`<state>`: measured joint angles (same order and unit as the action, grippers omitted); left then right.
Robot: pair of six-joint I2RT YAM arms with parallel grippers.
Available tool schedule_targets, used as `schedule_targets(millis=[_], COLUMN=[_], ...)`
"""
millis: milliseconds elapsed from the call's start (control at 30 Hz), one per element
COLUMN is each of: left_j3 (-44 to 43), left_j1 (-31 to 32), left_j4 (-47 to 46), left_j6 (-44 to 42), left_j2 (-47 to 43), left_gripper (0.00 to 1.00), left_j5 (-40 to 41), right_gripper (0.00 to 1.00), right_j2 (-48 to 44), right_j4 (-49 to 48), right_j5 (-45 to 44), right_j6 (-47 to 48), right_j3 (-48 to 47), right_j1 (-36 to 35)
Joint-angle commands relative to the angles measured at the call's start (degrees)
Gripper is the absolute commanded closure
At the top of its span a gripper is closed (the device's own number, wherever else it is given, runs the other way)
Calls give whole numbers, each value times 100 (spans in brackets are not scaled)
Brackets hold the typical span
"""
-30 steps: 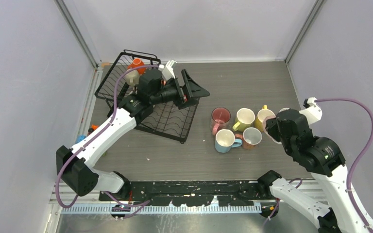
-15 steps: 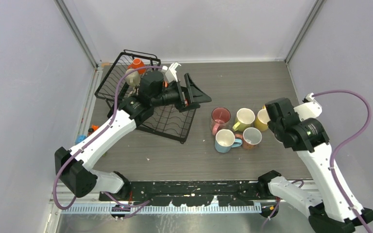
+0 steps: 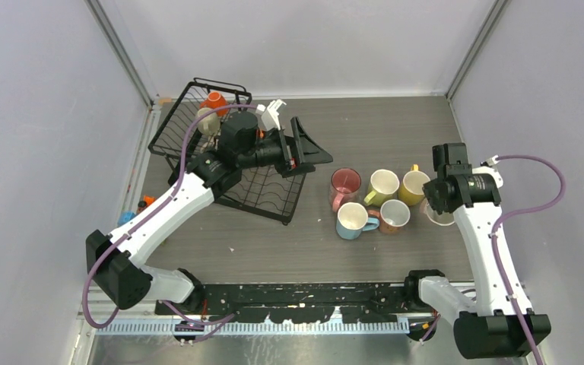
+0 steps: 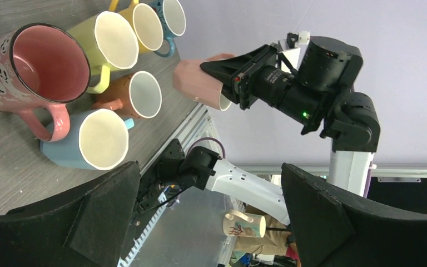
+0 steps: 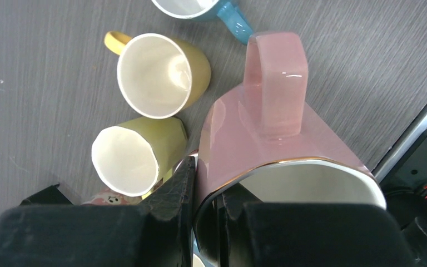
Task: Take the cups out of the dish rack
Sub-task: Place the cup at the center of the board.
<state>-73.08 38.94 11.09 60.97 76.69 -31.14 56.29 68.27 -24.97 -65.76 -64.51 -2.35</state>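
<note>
The black wire dish rack (image 3: 262, 186) stands at the far left, with an orange cup (image 3: 214, 101) and a beige cup (image 3: 207, 122) in its basket. My left gripper (image 3: 308, 148) hovers open and empty past the rack's right edge; its view shows the cup group at the upper left. My right gripper (image 5: 205, 183) is shut on the rim of a plain pink mug (image 5: 267, 128), held handle-up just right of the group, low over the table (image 3: 439, 215). On the table stand a patterned pink cup (image 3: 344, 185), a yellow-green cup (image 3: 382, 185), a yellow cup (image 3: 413, 186), a light blue cup (image 3: 353, 220) and a brown cup (image 3: 393, 215).
Small orange (image 3: 146, 201) and blue (image 3: 125, 217) items lie at the table's left edge. The table's right edge and metal rail (image 5: 417, 133) run close beside the held mug. Grey walls enclose the table on three sides.
My right arm has swung its wrist right and forward, carrying the pink mug down beside the yellow cup. The left arm has barely shifted and stays open.
</note>
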Motion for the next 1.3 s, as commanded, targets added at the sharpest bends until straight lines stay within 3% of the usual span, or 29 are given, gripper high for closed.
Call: schedule_targets(millis=[0, 400, 900, 1267], left_j3=[-15, 69, 258, 394], left_j1=[22, 39, 48, 49], left_j4=[-54, -82, -190, -289], left_j6=[-120, -138, -124, -89], left_j2=[-159, -189, -275, -292], left_gripper=[0, 0, 0, 0], left_j5=[-143, -153, -147, -163], right_gripper=[100, 100, 99, 82], right_j2=[195, 544, 1043, 1192], right_j4=[-747, -1045, -1527, -1637], right_j5=[296, 580, 1060, 887], right_j6=[81, 801, 983, 1049], right_j3=[86, 711, 1348, 1525], right_j1=[156, 498, 499, 499])
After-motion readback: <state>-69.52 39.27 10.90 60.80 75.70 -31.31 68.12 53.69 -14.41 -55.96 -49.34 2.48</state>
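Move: Below the right hand, which already grips the pink cup by its rim, the free spot on the board lies about 18 cm down and 2 cm back. Close to that spot stand the brown cup, level with the hand and some 8 cm to its left, the yellow cup, 8 cm ahead and 3 cm left, and the lime cup, 8 cm ahead and 11 cm left. From the left hand the spot is roughly 29 cm right, 6 cm back and 32 cm down. Lowering the pink cup almost straight down by about 11 cm, the right hand brings it in beside the brown cup, quick at first and easing nearly to a stop at the bottom. On the way the wrist tips the fingers some 15–20 degrees nearer to vertical, with a slight counter-clockwise turn; the fingers keep their pinch on the cup's wall. ##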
